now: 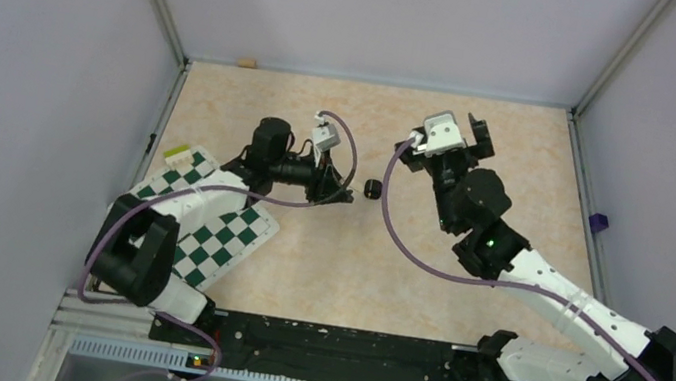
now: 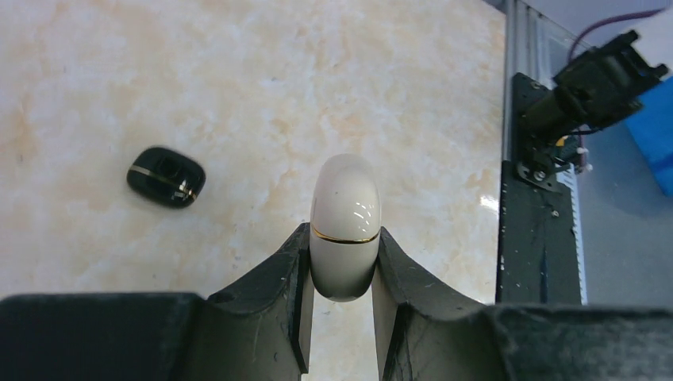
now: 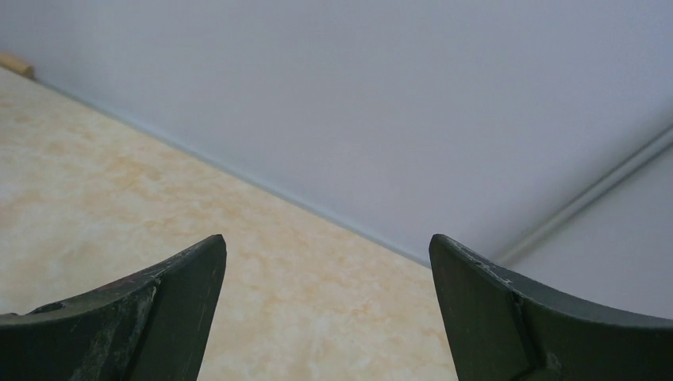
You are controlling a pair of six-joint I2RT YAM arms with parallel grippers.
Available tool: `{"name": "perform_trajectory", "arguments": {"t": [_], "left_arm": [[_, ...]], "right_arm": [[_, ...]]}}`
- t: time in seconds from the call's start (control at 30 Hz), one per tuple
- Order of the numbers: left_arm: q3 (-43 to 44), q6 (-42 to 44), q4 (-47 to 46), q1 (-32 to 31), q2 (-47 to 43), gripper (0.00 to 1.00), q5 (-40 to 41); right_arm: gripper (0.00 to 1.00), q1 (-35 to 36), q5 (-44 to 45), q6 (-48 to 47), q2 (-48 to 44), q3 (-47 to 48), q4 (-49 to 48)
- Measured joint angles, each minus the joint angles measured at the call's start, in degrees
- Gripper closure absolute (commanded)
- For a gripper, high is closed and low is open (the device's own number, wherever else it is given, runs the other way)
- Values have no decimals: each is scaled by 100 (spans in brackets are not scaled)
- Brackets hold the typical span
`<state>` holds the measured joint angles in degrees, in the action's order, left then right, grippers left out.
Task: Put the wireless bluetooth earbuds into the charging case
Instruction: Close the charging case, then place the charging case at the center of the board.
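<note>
The charging case (image 2: 344,198) is a cream-white rounded box with a thin gold seam, closed. My left gripper (image 2: 343,238) is shut on its lower half, well above the marbled table; the case itself is hidden in the top view. One glossy black charging case lies on the table to the white case's right, apart from it. In the top view that black charging case sits just right of my left gripper (image 1: 339,189). My right gripper (image 1: 474,135) is raised near the back, and its jaws (image 3: 327,242) stand wide open with nothing between them, facing the back wall.
A green-and-white chequered mat (image 1: 226,235) lies under the left arm, with a small yellow piece (image 1: 178,151) at its far corner. A purple object (image 1: 598,223) sits on the right frame rail. A black base rail (image 2: 540,238) runs along the near edge.
</note>
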<state>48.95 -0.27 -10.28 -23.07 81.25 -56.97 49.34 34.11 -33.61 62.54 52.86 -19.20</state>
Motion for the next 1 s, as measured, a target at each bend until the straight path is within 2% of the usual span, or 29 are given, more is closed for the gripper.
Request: {"name": "perform_trajectory", "arguments": {"t": [0.23,0.47,0.73,0.87,1.0], "left_arm": [[2,-846,-210,-144,977,100,933],[168,-1012,-129,-184,1394,100,2155],[525,-1182,79,-181,2096,97,2656],[763,-1285,334,-181,2430,93,2848],[903,-1412,531,-184,2553,78,3117]], "right_arm": [[2,-227,378,-33,-87,-2,-295],[2,-227,330,-26,-87,-103,-319],[2,-227,221,26,-87,-114,-313],[2,-227,197,42,-87,-114,-310],[2,-227,166,76,-87,-114,-308]]}}
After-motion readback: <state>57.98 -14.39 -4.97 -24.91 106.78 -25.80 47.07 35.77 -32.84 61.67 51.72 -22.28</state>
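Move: My left hand already holds the shut white charging case, bound for the open table some 10 cm ahead and about 18 cm below. The black case stands about 10 cm ahead and 6 cm to the right, 17 cm down; the red block lies roughly 16 cm ahead and 18 cm left. From my right hand, the black case is about 5 cm ahead, 5 cm left and 35 cm below. I lower the white case with my left hand about 16 cm, almost straight down at first, then sweep forward some 9 cm as well, towards the table just left of the black case. Meanwhile the wrist swings counter-clockwise and tips the fingers from nearly level to slanting well down, their grip kept. My open, empty right hand drifts a little farther right, eases slightly back and then waits high up. ##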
